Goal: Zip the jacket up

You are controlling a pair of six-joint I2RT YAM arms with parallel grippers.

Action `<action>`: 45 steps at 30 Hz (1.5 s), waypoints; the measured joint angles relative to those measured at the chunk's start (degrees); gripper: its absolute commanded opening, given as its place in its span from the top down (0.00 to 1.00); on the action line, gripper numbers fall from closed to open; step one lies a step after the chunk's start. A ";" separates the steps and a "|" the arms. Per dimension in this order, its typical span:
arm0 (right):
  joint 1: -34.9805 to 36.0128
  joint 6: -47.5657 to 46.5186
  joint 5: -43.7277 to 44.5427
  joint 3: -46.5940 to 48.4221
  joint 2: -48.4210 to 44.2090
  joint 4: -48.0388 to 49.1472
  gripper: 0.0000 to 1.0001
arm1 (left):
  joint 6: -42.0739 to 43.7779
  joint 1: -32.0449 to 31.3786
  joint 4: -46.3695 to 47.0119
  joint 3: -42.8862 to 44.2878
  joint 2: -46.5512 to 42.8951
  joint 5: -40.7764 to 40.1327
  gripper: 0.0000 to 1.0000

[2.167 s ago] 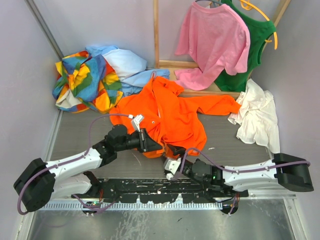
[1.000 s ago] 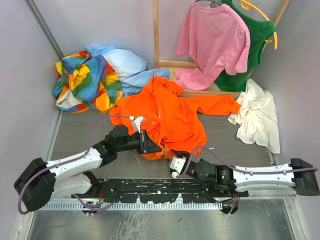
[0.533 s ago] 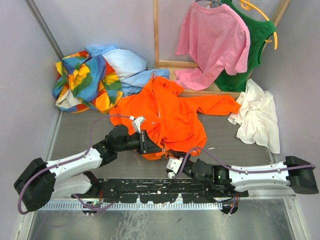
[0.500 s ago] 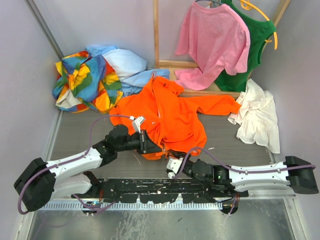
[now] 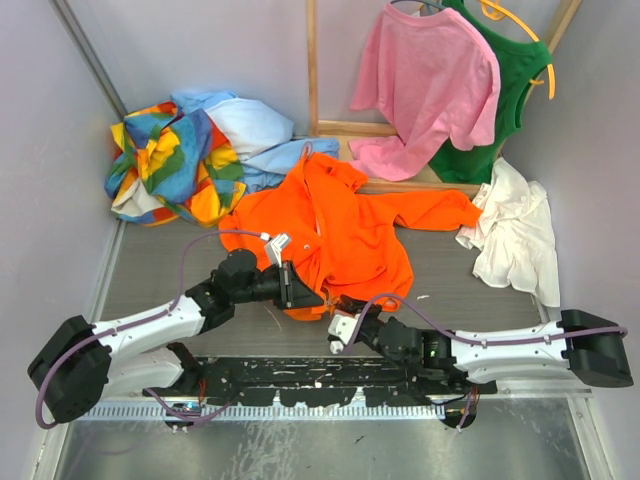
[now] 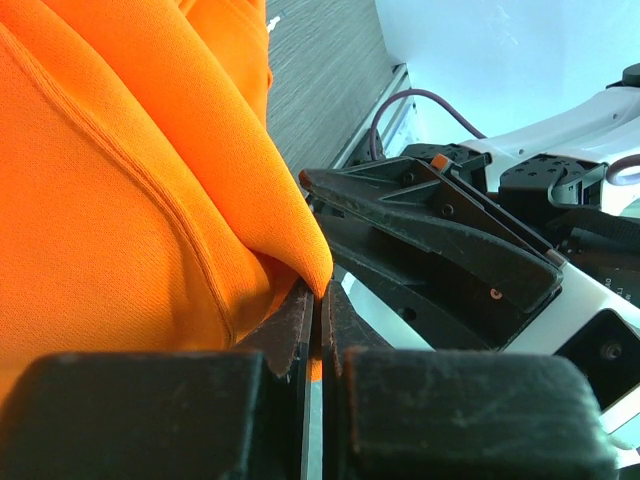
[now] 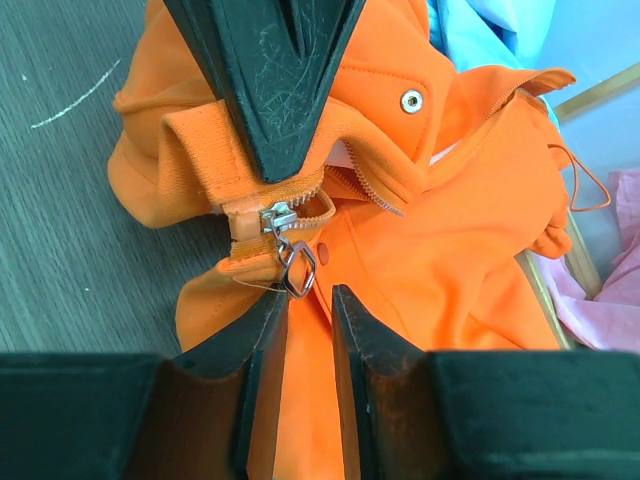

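Note:
The orange jacket (image 5: pixel 350 225) lies spread on the table, its zipper open for most of its length. My left gripper (image 5: pixel 300 290) is shut on the jacket's bottom hem (image 6: pixel 290 250), and its black fingers (image 7: pixel 270 90) show in the right wrist view. Just below them sits the silver zipper slider (image 7: pixel 275 218) with its ring pull (image 7: pixel 299 270) hanging down. My right gripper (image 7: pixel 310 295) is open by a narrow gap. The pull lies right at its tips, against the left fingertip (image 7: pixel 272 305), and only orange fabric shows between the jaws.
A multicoloured garment (image 5: pixel 170 160) and a light blue cloth (image 5: pixel 250 135) are heaped at the back left. A pink T-shirt (image 5: pixel 425 85) and a green top (image 5: pixel 515 90) hang at the back right over a wooden frame (image 5: pixel 312 60). A white cloth (image 5: pixel 515 235) lies at the right.
My right gripper has edged left towards the hem and its jaws have narrowed around the zipper pull. The left arm and the jacket have stayed put.

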 measured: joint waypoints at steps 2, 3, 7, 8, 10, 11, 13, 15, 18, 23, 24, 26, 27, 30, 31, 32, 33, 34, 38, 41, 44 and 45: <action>-0.09 -0.17 0.11 0.00 0.28 0.24 0.71 | 0.00 0.00 -0.09 0.00 0.00 0.13 1.00; -0.15 -0.24 0.04 0.00 0.28 0.31 0.72 | -0.02 0.00 -0.13 0.00 0.00 0.17 1.00; -0.20 -0.48 -0.98 0.00 -0.11 0.55 0.72 | 0.00 0.00 -0.37 0.00 0.00 0.26 1.00; -0.17 -0.59 -1.27 0.00 -0.42 0.57 0.72 | 0.00 0.00 -0.37 0.00 0.00 0.28 1.00; -0.20 -0.87 -1.86 0.00 -1.40 0.66 0.72 | 0.00 0.00 -0.39 0.00 0.00 0.35 1.00; -0.20 -1.09 -2.10 0.00 -1.77 0.74 0.72 | 0.02 0.00 -0.39 0.00 0.00 0.42 1.00; -0.22 -1.36 -2.43 0.00 -2.08 0.81 0.72 | 0.02 0.00 -0.44 0.02 0.00 0.44 1.00; -0.24 -1.70 -2.67 -0.02 -2.01 0.85 0.73 | 0.04 0.00 -0.48 0.02 0.00 0.50 1.00; -0.33 -2.27 -2.95 -0.02 -1.40 1.44 0.79 | 0.04 0.00 -0.59 0.11 0.04 0.74 1.00; -0.57 -2.80 -3.74 -0.02 0.37 1.88 0.90 | 0.24 0.00 -0.87 1.01 0.48 0.90 1.00; -0.61 -2.82 -3.85 -0.02 0.39 1.88 0.91 | 0.35 0.00 -1.16 1.11 0.48 0.92 1.00; -0.72 -2.82 -4.07 -0.02 0.37 1.86 0.95 | 0.81 -0.02 -2.23 1.25 0.46 0.96 1.00; -0.87 -2.78 -4.24 0.00 0.33 1.75 0.96 | 1.31 -0.04 -3.04 1.31 0.39 0.90 1.00; -1.49 -2.36 -5.68 0.17 -0.33 0.39 0.97 | 2.69 -0.07 -6.29 1.36 -0.63 0.26 1.00; -1.97 -2.01 -6.84 0.50 -0.83 -0.76 0.97 | 3.15 -0.11 -7.39 1.44 -1.07 -0.11 1.00; -2.47 -1.57 -7.78 0.81 -1.16 -1.49 0.97 | 3.63 -0.17 -8.68 1.60 -1.66 -0.63 1.00; -3.32 -1.01 -9.33 1.49 -1.51 -2.82 0.97 | 4.33 -0.28 -10.03 1.75 -2.34 -1.29 1.00; -4.33 -0.35 -11.13 2.40 -1.68 -4.28 0.98 | 4.72 -0.31 -10.84 1.86 -2.95 -1.68 1.00; -8.96 2.78 -18.71 6.47 -1.42 -10.10 0.99 | 6.38 -0.33 -13.66 2.08 -5.68 -3.26 1.00; -11.93 4.83 -23.76 9.27 0.20 -13.16 0.99 | 7.54 -0.33 -15.45 2.34 -6.51 -3.93 1.00; -14.86 6.80 -27.32 12.20 2.84 -16.59 0.99 | 8.41 -0.33 -18.01 2.43 -6.75 -4.44 1.00; -15.61 7.26 -27.82 13.03 3.61 -17.64 0.99 | 8.90 -0.33 -19.17 2.43 -6.82 -4.74 1.00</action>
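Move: Just off the right hand's parted fingertips, about 1 cm to its left at the same height, hangs the zip pull. The jacket edge pinched by the left hand is roughly 4 cm to the right hand's left, 1 cm ahead and 1 cm higher; a metal snap on the jacket front lies about 8 cm ahead and 3 cm left. From the left hand, the pull is some 3 cm right, 1 cm back and 2 cm lower. Easing up and left by about 1 cm, the right hand closes its half-open fingers on the end of the zip pull and pinches it, then draws a further 2 cm left and slightly forward, tipping its fingers down some 15 degrees and turning a little counter-clockwise. Late on, the left hand, still pinching the jacket edge, goes about 3 cm left and 2 cm down, its fingertips dipping. ##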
